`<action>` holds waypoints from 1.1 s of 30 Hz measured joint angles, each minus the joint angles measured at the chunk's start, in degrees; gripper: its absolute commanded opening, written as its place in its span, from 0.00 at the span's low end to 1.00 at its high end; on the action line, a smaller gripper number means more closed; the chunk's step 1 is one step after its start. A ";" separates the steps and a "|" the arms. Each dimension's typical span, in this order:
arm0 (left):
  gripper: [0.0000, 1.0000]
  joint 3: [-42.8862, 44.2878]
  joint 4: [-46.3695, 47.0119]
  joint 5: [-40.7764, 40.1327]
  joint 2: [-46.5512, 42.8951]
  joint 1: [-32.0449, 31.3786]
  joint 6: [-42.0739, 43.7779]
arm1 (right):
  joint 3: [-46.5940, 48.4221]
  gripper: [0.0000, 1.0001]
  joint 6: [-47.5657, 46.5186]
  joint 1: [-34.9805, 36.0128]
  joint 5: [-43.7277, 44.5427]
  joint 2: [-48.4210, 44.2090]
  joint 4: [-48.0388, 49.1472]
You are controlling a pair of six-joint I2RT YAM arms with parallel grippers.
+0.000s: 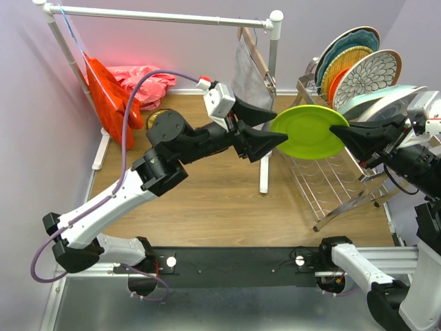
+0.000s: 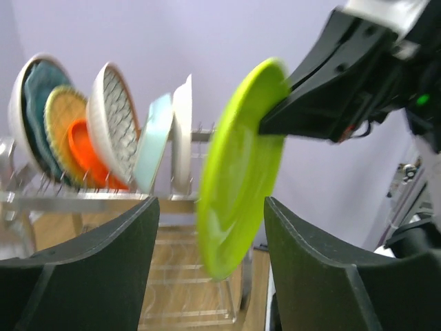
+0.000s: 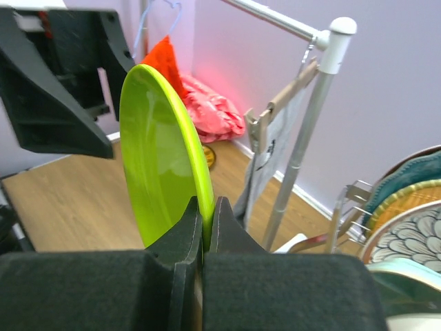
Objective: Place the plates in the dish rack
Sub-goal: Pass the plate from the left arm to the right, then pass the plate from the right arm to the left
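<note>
A lime green plate [image 1: 309, 131] hangs upright in the air in front of the dish rack [image 1: 324, 186]. My right gripper [image 1: 339, 131] is shut on its right rim; the wrist view shows the rim pinched between the pads [image 3: 206, 203]. My left gripper [image 1: 279, 126] is open, its fingers on either side of the plate's left edge [image 2: 238, 172] without touching it. Several plates stand in the rack's back rows: teal [image 1: 351, 38], woven yellow [image 1: 341, 62], orange [image 1: 336, 81], a patterned white one [image 1: 375, 72] and a mint tray [image 1: 386, 96]. A yellow-brown plate [image 3: 209, 155] lies on the table, far left.
A white pipe rail [image 1: 165, 15] spans the back, and one post [image 1: 265, 148] comes down just left of the rack. A grey cloth on a hanger [image 1: 251, 76] hangs from it. Red [image 1: 110, 96] and pink [image 1: 145, 79] cloths sit at the back left.
</note>
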 measured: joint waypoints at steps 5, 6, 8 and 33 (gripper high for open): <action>0.52 6.27 1.57 4.09 4.00 -0.39 1.49 | 1.16 0.01 -0.68 -0.70 3.32 0.48 0.04; 0.52 6.62 1.64 4.17 4.35 -0.44 1.70 | 1.44 0.00 -0.70 -0.81 3.54 0.48 -0.02; 0.49 7.26 2.27 4.28 5.22 -0.37 2.36 | 2.21 0.01 -0.92 -1.01 4.39 0.35 -0.13; 0.00 21.94 2.89 5.62 17.42 -1.86 12.28 | 6.58 0.01 -6.08 -1.95 15.61 -2.58 -1.51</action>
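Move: The green plate stands on edge in my right hand's grip. Its middle is about 7 cm to the right of my open left hand, level fore-and-aft and some 3 cm higher, so its left rim already reaches between the fingers. From my right hand its middle is about 6 cm left and 3 cm up. From the left hand, the mint tray in the dish rack is roughly 10 cm ahead, 27 cm right and 5 cm lower; the flower plate is some 15 cm ahead, 25 cm right and 3 cm lower. I close my left fingers from wide open until they pinch the green plate's left rim, while that hand climbs and goes right about 6 cm each way, rolling so its forward side lifts. My right hand never loosens its pinch on the other rim: it carries the plate rightward and up, some 5 cm and 4 cm, swinging clockwise nearly 20 degrees. ##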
